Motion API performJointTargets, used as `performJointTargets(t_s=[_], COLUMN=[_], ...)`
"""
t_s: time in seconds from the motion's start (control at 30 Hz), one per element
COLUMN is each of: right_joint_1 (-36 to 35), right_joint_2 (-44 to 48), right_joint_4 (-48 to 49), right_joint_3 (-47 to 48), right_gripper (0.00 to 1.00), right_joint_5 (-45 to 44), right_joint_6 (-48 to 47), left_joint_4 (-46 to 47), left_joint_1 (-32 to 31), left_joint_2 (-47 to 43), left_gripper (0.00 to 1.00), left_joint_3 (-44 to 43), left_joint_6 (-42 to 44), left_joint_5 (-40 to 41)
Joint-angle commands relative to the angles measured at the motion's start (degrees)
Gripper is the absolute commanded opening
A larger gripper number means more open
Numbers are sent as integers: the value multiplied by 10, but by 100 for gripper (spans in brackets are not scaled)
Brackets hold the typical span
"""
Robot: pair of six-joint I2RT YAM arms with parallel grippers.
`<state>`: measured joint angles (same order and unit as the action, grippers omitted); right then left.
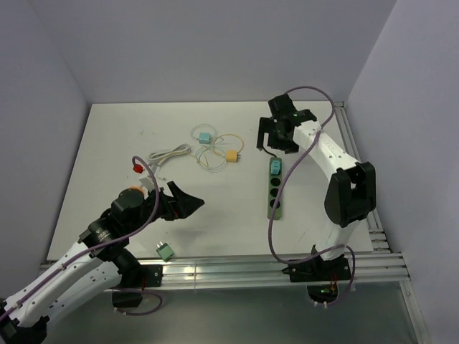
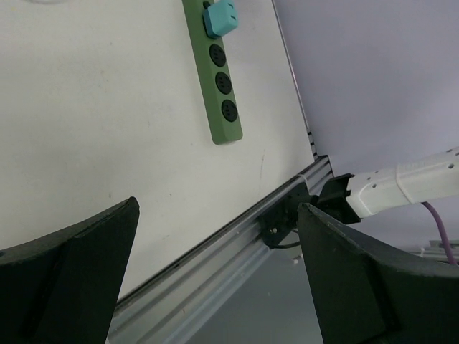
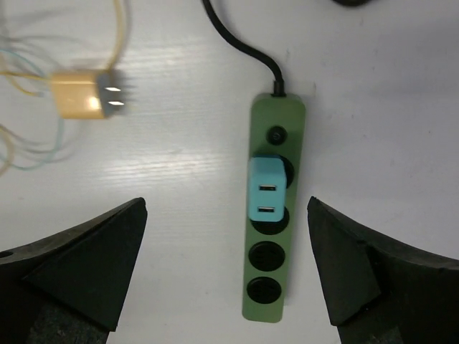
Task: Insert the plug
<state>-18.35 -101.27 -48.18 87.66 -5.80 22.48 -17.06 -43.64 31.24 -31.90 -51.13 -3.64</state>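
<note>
A green power strip (image 1: 275,188) lies on the white table at the right. A teal plug (image 1: 274,166) sits in its top socket, and the three sockets below it are empty. In the right wrist view the teal plug (image 3: 266,189) stands on the power strip (image 3: 276,294), showing two USB slots. My right gripper (image 3: 226,265) hangs open above it, its fingers well apart on either side and touching nothing. From above, the right gripper (image 1: 276,143) is just beyond the strip's far end. My left gripper (image 1: 185,203) is open and empty at the near left, far from the strip (image 2: 222,107).
A yellow plug (image 1: 231,155) and a second teal plug (image 1: 205,136) lie with thin looped cables at the table's middle back. A white cable (image 1: 168,153) lies left of them. A small green plug (image 1: 165,250) sits by the front rail (image 1: 237,269).
</note>
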Motion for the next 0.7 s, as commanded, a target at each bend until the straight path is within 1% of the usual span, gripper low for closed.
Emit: performJointTargets(t_s=[0.0, 0.1, 0.13, 0.2, 0.27, 0.33, 0.4, 0.43, 0.5, 0.53, 0.57, 0.67], right_joint_1=[-28, -56, -63, -85, -100, -120, -129, -141, -152, -164, -167, -172], right_joint_2=[25, -18, -45, -73, -106, -129, -139, -151, -166, -182, -190, -217], right_joint_4=[46, 57, 61, 71, 91, 138, 188, 202, 216, 216, 214, 194], right_joint_3=[48, 90, 102, 131, 136, 132, 117, 115, 123, 129, 143, 162], right_gripper=[100, 100, 100, 100, 98, 93, 85, 80, 74, 69, 61, 60], right_joint_5=[-22, -12, -15, -21, -46, -51, -51, -58, -76, -84, -98, -117], right_joint_6=[26, 38, 42, 53, 65, 70, 86, 87, 91, 91, 92, 100], left_joint_4=[-4, -3, -7, -31, -61, -79, -99, -106, -118, -120, -120, -120], left_joint_1=[1, 0, 1, 0, 0, 0, 0, 0, 0, 0, 0, 0], left_joint_2=[-16, -45, -50, -69, -80, -94, -104, -108, -118, -122, -124, -134], left_gripper=[97, 97, 97, 97, 97, 97, 97, 97, 97, 97, 97, 97], left_joint_3=[9, 26, 27, 22, 11, 3, -6, -9, -12, -12, -11, -4], left_joint_6=[-54, -85, -89, -97, -98, -93, -88, -85, -84, -83, -81, -79], left_joint_5=[-37, -73, -79, -75, -68, -58, -52, -52, -48, -44, -41, -33])
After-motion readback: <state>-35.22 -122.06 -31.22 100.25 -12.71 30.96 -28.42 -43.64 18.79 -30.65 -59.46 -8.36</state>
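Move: Off to the right hand's left, about 14 cm, and some 5 cm farther out lies the orange plug, roughly 11 cm below. The blue plug just left in the power strip is 1 cm back, 2 cm right and 8 cm below; the strip's middle is about 8 cm back and 2 cm right. The cabled blue plug lies some 11 cm left of the orange one and 9 cm beyond it. From the left hand, the orange plug is about 27 cm ahead and 12 cm right. Leaving the blue plug in the strip, the right hand arcs about 16 cm to its left and 5 cm forward towards the orange plug, first rising some 5 cm, then sinking about 10. Its fingertips tilt forward some 10 degrees, and on the way down the fingers close from wide open to roughly 60 percent, still empty. The empty, open left hand draws back about 4 cm. ##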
